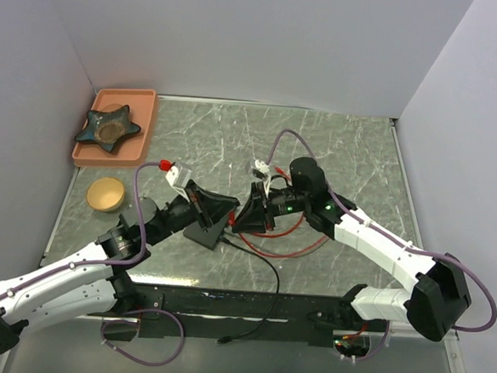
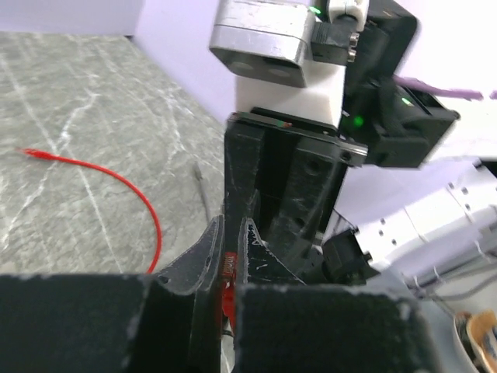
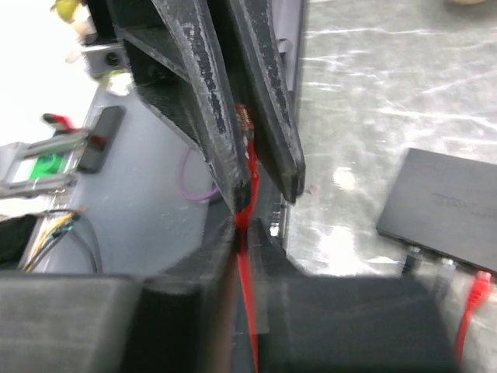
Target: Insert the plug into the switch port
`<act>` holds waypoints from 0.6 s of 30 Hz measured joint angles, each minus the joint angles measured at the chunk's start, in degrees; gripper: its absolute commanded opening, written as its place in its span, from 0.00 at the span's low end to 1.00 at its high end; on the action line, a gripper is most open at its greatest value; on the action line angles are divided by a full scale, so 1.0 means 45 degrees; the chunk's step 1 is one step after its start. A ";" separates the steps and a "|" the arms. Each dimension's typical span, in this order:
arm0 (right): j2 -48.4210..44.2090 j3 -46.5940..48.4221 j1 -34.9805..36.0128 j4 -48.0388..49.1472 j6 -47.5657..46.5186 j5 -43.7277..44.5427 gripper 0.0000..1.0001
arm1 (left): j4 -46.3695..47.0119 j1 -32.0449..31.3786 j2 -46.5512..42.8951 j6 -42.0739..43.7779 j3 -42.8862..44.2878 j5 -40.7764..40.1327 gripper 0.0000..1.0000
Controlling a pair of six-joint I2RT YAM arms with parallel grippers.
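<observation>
The red plug (image 2: 227, 268) is pinched between the tips of my left gripper (image 2: 231, 233), which is shut on it. In the right wrist view the plug (image 3: 244, 120) shows between the left fingers (image 3: 206, 85). Its red cable (image 3: 247, 311) runs down through my right gripper (image 3: 250, 225), whose jaws stand slightly apart around it. From above, the left gripper (image 1: 228, 211) and right gripper (image 1: 243, 220) meet tip to tip over the flat black switch (image 1: 204, 233). The switch (image 3: 454, 210) lies on the table; along its port edge (image 3: 435, 260) sit a black lead, a grey lead and another red plug (image 3: 481, 286).
An orange tray (image 1: 142, 124) with a dark star-shaped dish (image 1: 108, 127) stands at the back left, and a round yellow bowl stands in front of it. Loops of red cable (image 1: 292, 241) and a black lead (image 1: 264, 264) lie near the switch.
</observation>
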 measured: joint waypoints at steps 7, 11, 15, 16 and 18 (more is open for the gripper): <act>-0.0991 -0.0034 -0.0005 -0.0389 0.0024 0.2642 0.95 | -0.0442 0.0005 0.0034 -0.0835 0.0058 -0.1622 0.01; -0.2429 -0.0806 0.0039 0.0243 0.0311 0.4401 0.99 | -0.0937 0.0005 0.0214 -0.1515 0.0359 -0.2861 0.01; -0.3837 -0.1370 0.0306 0.0777 0.0656 0.6484 0.99 | -0.1773 0.0005 0.0369 -0.2521 0.0699 -0.4231 0.01; -0.3905 -0.1365 0.0452 0.0928 0.0685 0.6980 0.99 | -0.2016 0.0005 0.0403 -0.2817 0.0787 -0.4566 0.01; -0.3837 -0.1355 0.0884 0.1088 0.0690 0.8194 0.99 | -0.2594 0.0005 0.0423 -0.3555 0.0937 -0.5294 0.01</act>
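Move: The left fingers already hold the red plug. From this hand the switch's middle lies about 6 cm ahead, 7 cm left and 22 cm down, with the black cable's plug some 2 cm ahead, 2 left, and the seated red plug 7 ahead, 1 left, both at table height. The right hand, at the held plug's cable, has that plug 3 cm ahead, 1 left and 5 above; the switch is roughly 10 ahead, 9 left and 17 below. Forward and to its left goes the left hand, about 6 cm towards over the switch, keeping its pinch on the red plug while the wrist swings counter-clockwise and tips down, some 30 degrees in all. The right fingers spread wide and let go of the cable just below the plug; that hand moves forward, then also up and right, turning clockwise away from the plug. ##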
